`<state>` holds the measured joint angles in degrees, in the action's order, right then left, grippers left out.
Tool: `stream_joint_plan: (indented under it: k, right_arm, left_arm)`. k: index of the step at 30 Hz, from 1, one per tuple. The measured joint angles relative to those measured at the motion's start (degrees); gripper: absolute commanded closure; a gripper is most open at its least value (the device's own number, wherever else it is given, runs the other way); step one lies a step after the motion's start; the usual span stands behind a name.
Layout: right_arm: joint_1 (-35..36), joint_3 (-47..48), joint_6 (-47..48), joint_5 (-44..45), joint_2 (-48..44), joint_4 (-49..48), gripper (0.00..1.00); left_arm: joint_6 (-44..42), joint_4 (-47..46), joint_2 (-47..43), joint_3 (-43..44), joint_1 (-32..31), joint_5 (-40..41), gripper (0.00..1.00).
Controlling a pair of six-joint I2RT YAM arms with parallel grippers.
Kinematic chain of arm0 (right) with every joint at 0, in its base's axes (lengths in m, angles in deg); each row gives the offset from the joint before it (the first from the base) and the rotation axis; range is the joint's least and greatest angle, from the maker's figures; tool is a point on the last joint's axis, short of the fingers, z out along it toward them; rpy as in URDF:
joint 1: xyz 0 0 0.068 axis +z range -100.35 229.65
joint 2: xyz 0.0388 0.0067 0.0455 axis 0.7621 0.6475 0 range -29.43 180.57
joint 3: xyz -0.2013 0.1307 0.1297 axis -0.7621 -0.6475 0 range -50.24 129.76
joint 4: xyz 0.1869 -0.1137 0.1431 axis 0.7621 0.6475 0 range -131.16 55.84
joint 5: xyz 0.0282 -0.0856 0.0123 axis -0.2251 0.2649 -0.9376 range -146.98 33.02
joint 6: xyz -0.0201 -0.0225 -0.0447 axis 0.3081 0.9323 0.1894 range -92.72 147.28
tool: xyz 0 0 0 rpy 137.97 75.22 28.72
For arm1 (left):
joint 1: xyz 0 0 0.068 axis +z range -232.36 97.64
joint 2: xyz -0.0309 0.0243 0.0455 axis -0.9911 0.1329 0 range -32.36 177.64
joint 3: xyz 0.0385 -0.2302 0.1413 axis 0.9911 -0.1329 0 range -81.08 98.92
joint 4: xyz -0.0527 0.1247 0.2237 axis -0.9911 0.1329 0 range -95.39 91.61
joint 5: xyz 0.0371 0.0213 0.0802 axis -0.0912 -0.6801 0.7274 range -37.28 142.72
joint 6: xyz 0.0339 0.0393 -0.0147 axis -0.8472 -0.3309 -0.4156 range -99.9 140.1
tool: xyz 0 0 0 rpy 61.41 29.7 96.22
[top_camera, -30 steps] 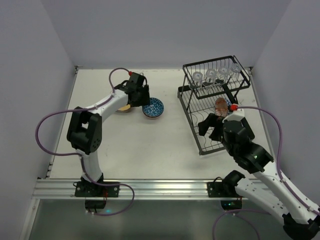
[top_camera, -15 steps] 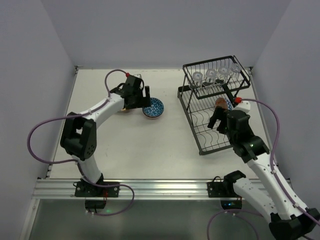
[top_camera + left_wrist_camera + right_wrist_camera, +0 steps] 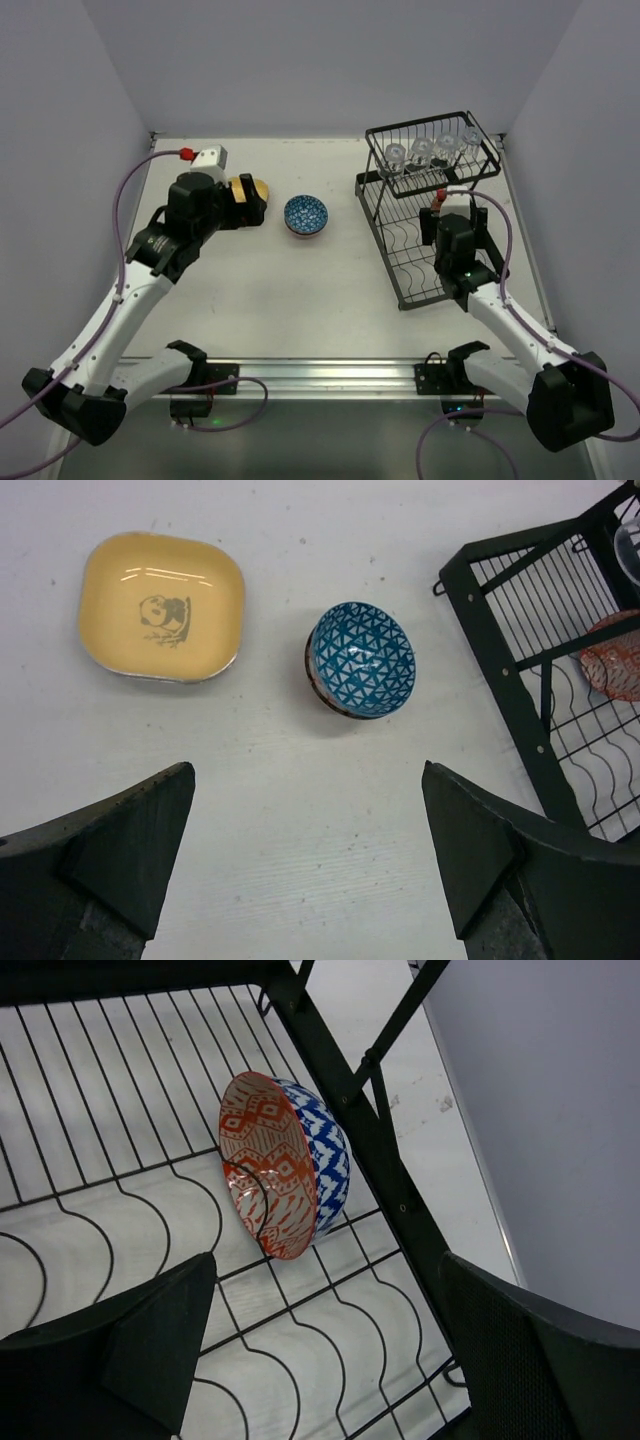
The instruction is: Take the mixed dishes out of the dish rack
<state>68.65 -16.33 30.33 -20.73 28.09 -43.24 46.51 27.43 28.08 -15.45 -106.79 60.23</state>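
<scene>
The black wire dish rack (image 3: 383,245) stands at the right. Several clear glasses (image 3: 430,152) sit on its upper shelf. On its lower tray a bowl, reddish-orange inside and blue-and-white outside, stands on edge. My right gripper (image 3: 325,1345) hovers open just short of that bowl, holding nothing. On the table lie a blue patterned bowl (image 3: 362,660) and a yellow rounded-square plate (image 3: 160,605). My left gripper (image 3: 310,850) is open and empty above bare table, nearer than both; in the top view it (image 3: 246,203) partly covers the plate.
The rack's left frame (image 3: 500,680) runs close to the right of the blue bowl (image 3: 305,215). A grey wall rises just beyond the rack's right side (image 3: 540,1110). The right arm's wrist (image 3: 455,240) hangs over the lower tray.
My left gripper has opened fully and drawn back to the left, away from the blue bowl, which stays on the table. The right gripper has moved further along the rack toward the standing bowl.
</scene>
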Motion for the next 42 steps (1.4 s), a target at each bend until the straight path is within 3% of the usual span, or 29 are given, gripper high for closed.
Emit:
stream_joint_plan:
  k: [7,10,11,13,25,34,38,42]
  right_arm:
    - [-4.66,-5.11,9.64,-3.08,7.52,-17.2,0.12]
    - [-6.08,-5.11,11.45,-4.37,10.86,-21.99,0.16]
    - [-6.45,-5.11,11.98,-4.59,12.04,-23.32,0.22]
    - [-6.97,-5.11,13.16,-5.35,14.47,-24.96,0.23]
    - [-8.9,-5.11,16.31,-7.39,17.59,-25.42,0.25]
    - [-9.86,-5.14,17.44,-7.39,19.93,-24.96,0.39]
    - [-9.97,-5.14,17.55,-7.61,20.65,-25.14,0.53]
    - [-9.9,-5.09,18.27,-8.5,22.99,-25.2,0.61]
  left_arm:
    - [-3.89,2.25,-10.4,-10.73,0.0,1.09,0.0]
    - [-4.57,2.47,-12.0,-14.93,-0.02,1.18,0.0]
    - [-4.61,2.45,-12.0,-15.82,0.0,1.09,0.0]
    - [-4.7,2.47,-11.78,-17.0,-0.02,0.68,0.0]
    - [-5.01,0.68,-12.37,-17.75,-0.02,-1.05,0.0]
    - [-5.03,0.48,-12.57,-17.75,-0.02,-1.6,0.0]
    - [-5.03,0.33,-12.57,-17.75,-0.02,-1.73,0.0]
    - [-5.03,0.22,-12.57,-17.75,-0.02,-1.73,0.0]
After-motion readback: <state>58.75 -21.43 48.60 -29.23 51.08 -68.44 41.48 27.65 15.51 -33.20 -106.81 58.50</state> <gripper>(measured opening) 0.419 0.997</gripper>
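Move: The red-patterned bowl stands on edge in the rack about 8 cm ahead of the right hand, 3 cm to its right and 8 cm below. The rack's right rail runs some 5 cm farther right of the bowl, and the upper tier of glasses sits about 9 cm ahead of the hand, 4 cm left and 6 cm above. From the left hand that bowl is roughly 10 cm ahead, 41 cm right and 18 cm lower. The right hand sinks about 8 cm into the rack while reaching some 4 cm forward and as far right in the early part, tipping its fingers down and rolling its left side lower by some 15 degrees, as the nearly wide-open fingers narrow to under half around the near lower rim of the red-patterned bowl, with contact not certain. The empty left hand, still wide open, sinks 7 to 8 cm and backs about 5 cm away from the yellow tray and blue bowl, then waits. ##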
